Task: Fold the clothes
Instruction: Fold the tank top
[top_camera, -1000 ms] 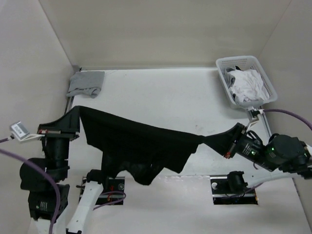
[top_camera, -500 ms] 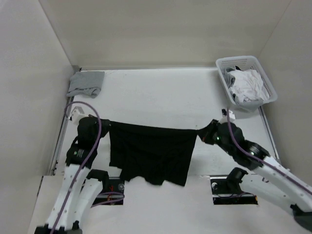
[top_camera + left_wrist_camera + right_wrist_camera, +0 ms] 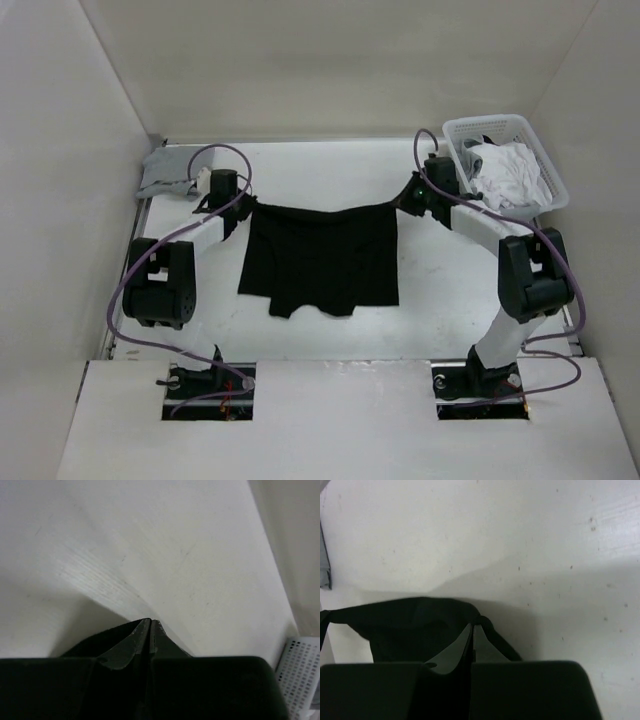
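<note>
The black garment point(image 3: 320, 255) of the clothes is spread out in the middle of the table, its top edge pulled taut between both grippers. My left gripper point(image 3: 245, 206) is shut on its top left corner and my right gripper point(image 3: 406, 199) is shut on its top right corner. In the left wrist view the left gripper point(image 3: 150, 622) has its jaws pressed together with black cloth point(image 3: 90, 647) around them. In the right wrist view the right gripper point(image 3: 472, 627) pinches the black cloth point(image 3: 400, 622) just above the table. A light-grey garment point(image 3: 165, 168) lies at the far left corner.
A white lattice basket point(image 3: 456, 150) with white laundry point(image 3: 512, 172) stands at the far right corner, close behind my right arm; its wall point(image 3: 300, 675) also shows in the left wrist view. White walls enclose the table on three sides.
Both arms have reached from the near edge toward the far side, carrying the black garment with them. It now lies stretched and flatter, farther from the bases.
</note>
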Robot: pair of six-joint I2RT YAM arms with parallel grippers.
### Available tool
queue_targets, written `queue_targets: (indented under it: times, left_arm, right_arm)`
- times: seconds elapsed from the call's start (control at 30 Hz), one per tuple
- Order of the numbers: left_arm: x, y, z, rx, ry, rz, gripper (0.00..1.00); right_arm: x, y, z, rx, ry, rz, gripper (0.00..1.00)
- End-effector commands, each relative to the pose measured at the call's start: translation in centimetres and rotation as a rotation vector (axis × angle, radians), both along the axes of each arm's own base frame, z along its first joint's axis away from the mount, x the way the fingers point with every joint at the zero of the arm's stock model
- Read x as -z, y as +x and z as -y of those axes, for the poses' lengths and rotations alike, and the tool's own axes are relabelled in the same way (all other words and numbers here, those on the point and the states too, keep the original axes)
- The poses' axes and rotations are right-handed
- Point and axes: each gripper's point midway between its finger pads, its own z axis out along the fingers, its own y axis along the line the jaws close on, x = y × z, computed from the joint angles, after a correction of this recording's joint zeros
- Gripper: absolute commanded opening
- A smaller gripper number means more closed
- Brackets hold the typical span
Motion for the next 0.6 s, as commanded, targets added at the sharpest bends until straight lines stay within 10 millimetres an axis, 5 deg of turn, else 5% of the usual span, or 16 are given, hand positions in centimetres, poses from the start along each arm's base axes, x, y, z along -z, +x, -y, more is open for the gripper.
queue_targets:
  times: [0.0,0.23,0.57]
  left_arm:
    - [-7.0,3.3,0.1,-0.001,-0.074,0.209,0.0]
    - [-7.0,-1.5,-1.6,-0.039,-0.073,0.219,0.0]
    - [-4.8,-10.4,-3.3,-0.054,-0.104,0.231,0.0]
  right_arm:
    - [-3.3,2.2,-0.5,-0.037,0.021,0.116,0.0]
    - [-5.3,-1.9,0.8,0.005,-0.01,0.173,0.0]
    - [-3.4,-9.7,0.5,-0.027,-0.012,0.184,0.0]
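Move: Both hands still pinch the two far corners of the tank top, about 30 cm apart and roughly 10 cm above the table. Its near, strap end lies some 26 cm back of the left hand and 15 cm to its right. That same end is 26 cm back of the right hand and 16 cm to its left. The grey folded cloth sits about 12 cm ahead and 17 cm left of the left hand; the laundry basket is about 10 cm ahead and 24 cm right of the right hand. Keeping their pinch on the two corners, both hands end a small forward reach of about a centimetre and draw the held edge back towards the robot by some 9 cm, over the tank top towards its strap end. They rise as they go, the left more, then sink slightly near the end; the left also drifts outward some 3 cm, and the fingertips tip up around 10 degrees. ##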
